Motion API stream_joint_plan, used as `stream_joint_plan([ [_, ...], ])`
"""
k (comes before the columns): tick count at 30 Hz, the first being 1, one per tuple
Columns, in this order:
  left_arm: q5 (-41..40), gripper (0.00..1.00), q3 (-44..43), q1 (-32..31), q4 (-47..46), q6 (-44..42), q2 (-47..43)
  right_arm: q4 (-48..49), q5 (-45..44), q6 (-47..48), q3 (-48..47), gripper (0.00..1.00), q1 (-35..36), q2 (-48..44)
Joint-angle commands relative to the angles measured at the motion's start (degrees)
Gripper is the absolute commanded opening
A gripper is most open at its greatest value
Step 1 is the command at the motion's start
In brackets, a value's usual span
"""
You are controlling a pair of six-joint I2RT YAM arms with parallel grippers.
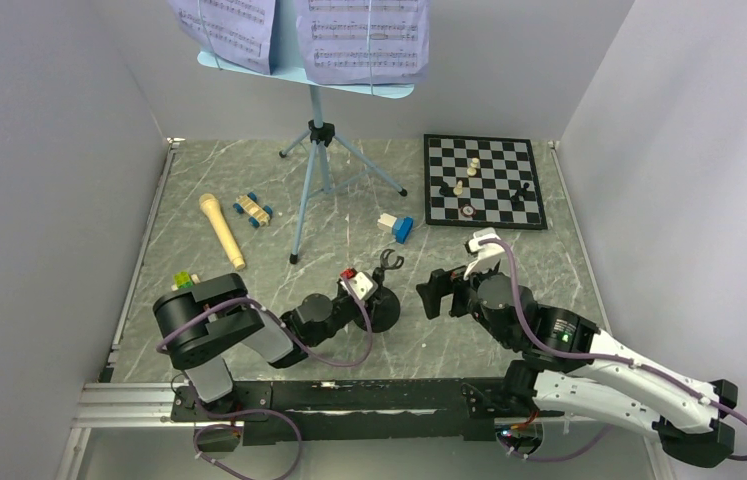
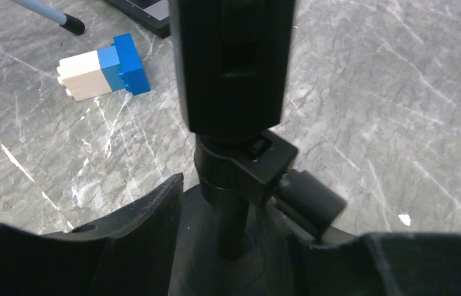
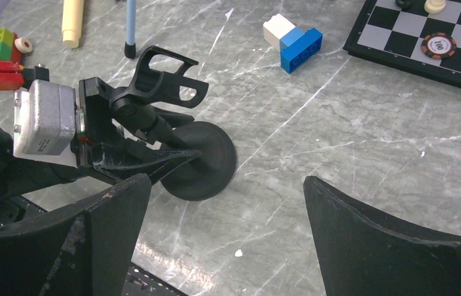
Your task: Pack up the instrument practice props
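The short black mic stand (image 1: pixel 389 265) is at the table's near middle, its round base (image 3: pixel 206 157) looking tipped toward my right wrist camera. My left gripper (image 1: pixel 379 300) is open around its post (image 2: pixel 231 228), with a gap on each side; the side knob (image 2: pixel 311 200) sits by one finger. My right gripper (image 3: pixel 226 185) is wide open and holds nothing, just right of the stand. The tan microphone (image 1: pixel 221 230) lies flat at the left. At the back the light-blue music stand (image 1: pixel 315 150) is upright on its tripod, holding lavender sheet-music pages (image 1: pixel 364 35).
A chessboard (image 1: pixel 484 180) with pieces lies at the back right. A blue-and-white block (image 1: pixel 396 227) is beyond the mic stand, a toy car (image 1: pixel 252 209) beside the microphone, and green and red blocks (image 1: pixel 184 280) by my left arm. White walls enclose three sides.
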State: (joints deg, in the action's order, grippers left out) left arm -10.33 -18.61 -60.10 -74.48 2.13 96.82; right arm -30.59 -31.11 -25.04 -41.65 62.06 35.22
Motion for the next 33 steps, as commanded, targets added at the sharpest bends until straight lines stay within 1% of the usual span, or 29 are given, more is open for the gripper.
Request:
stream_joint_plan([
  [1, 0.37, 0.44, -0.47, 0.59, -3.94, -0.65, 0.97, -0.37, -1.05, 1.19, -2.72, 1.00, 0.16, 1.12],
  [5, -0.40, 0.23, 1.03, 0.59, -4.13, -1.23, -0.42, 0.45, -0.97, 1.71, -2.69, 1.00, 0.16, 1.63],
  [8, -1.10, 0.05, 1.86, 0.59, -3.00, -1.43, -2.53, 1.19, -0.67, 1.92, -2.65, 1.00, 0.21, 2.18],
  [9, -1.61, 0.00, 2.27, 0.59, -2.63, -2.99, -3.48, 1.35, -0.49, 1.92, -2.73, 1.00, 0.17, 2.47],
  [12, -5.84, 0.00, 3.99, 0.36, -0.94, -3.79, -8.58, 1.26, -0.25, 1.75, -2.99, 1.00, 0.17, 2.68],
  [14, -11.64, 0.00, 4.87, 0.33, 3.47, -3.70, -15.06, 0.98, -0.35, 1.59, -3.04, 1.00, 0.16, 2.35],
  [18, -24.06, 0.00, 4.11, 0.96, 21.89, -4.96, -32.07, 1.72, -0.17, 1.66, -1.97, 1.00, 0.22, 0.84],
  [20, -25.32, 0.00, 4.15, 3.63, 27.93, -4.37, -39.02, 2.63, 0.26, 1.73, -1.18, 1.00, 0.15, 0.56],
  [23, -25.67, 0.00, 2.56, 10.27, 40.68, 1.64, -47.44, 4.00, 1.09, 1.50, -0.35, 1.00, 0.16, 0.85],
  [25, -28.51, 0.00, 0.88, 14.00, 47.08, 4.83, -50.11, 4.92, 1.67, 1.46, 0.23, 1.00, 0.16, 1.01],
  [28, -29.81, 0.00, -2.01, 19.75, 56.21, 8.81, -51.65, 6.84, 2.87, 2.00, 1.05, 1.00, 0.16, 1.01],
  [30, -31.12, 0.00, -2.79, 22.95, 59.53, 10.38, -51.53, 7.87, 3.46, 2.33, 1.41, 1.00, 0.16, 1.33],
  [33, -31.70, 0.00, -2.01, 27.72, 61.51, 13.15, -50.93, 9.28, 4.26, 2.85, 1.80, 1.00, 0.21, 1.82],
])
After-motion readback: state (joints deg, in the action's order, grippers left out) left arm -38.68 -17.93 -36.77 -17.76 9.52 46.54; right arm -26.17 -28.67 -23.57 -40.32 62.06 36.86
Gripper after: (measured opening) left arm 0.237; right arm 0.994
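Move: The left hand's open fingers are already around the stand's upright, whose middle is about 1 cm ahead and 1 cm to the right, near finger height. The blue-and-white bricks lie some 19 cm ahead and 4 cm right, the music stand's near foot about 12 cm ahead and 19 cm left, and the microphone roughly 18 cm ahead and 35 cm left, all about 8 cm below. From the right hand the stand is about 5 cm ahead, 13 cm left and 13 cm lower. Almost in place at first, the left fingers close on the microphone stand's upright just below the joint. The hand then swings about 25 cm left towards the microphone, rising some 10 cm before sinking 3 cm, easing forward on the way and turning roughly 50 degrees counter-clockwise while the fingers keep their grip. ##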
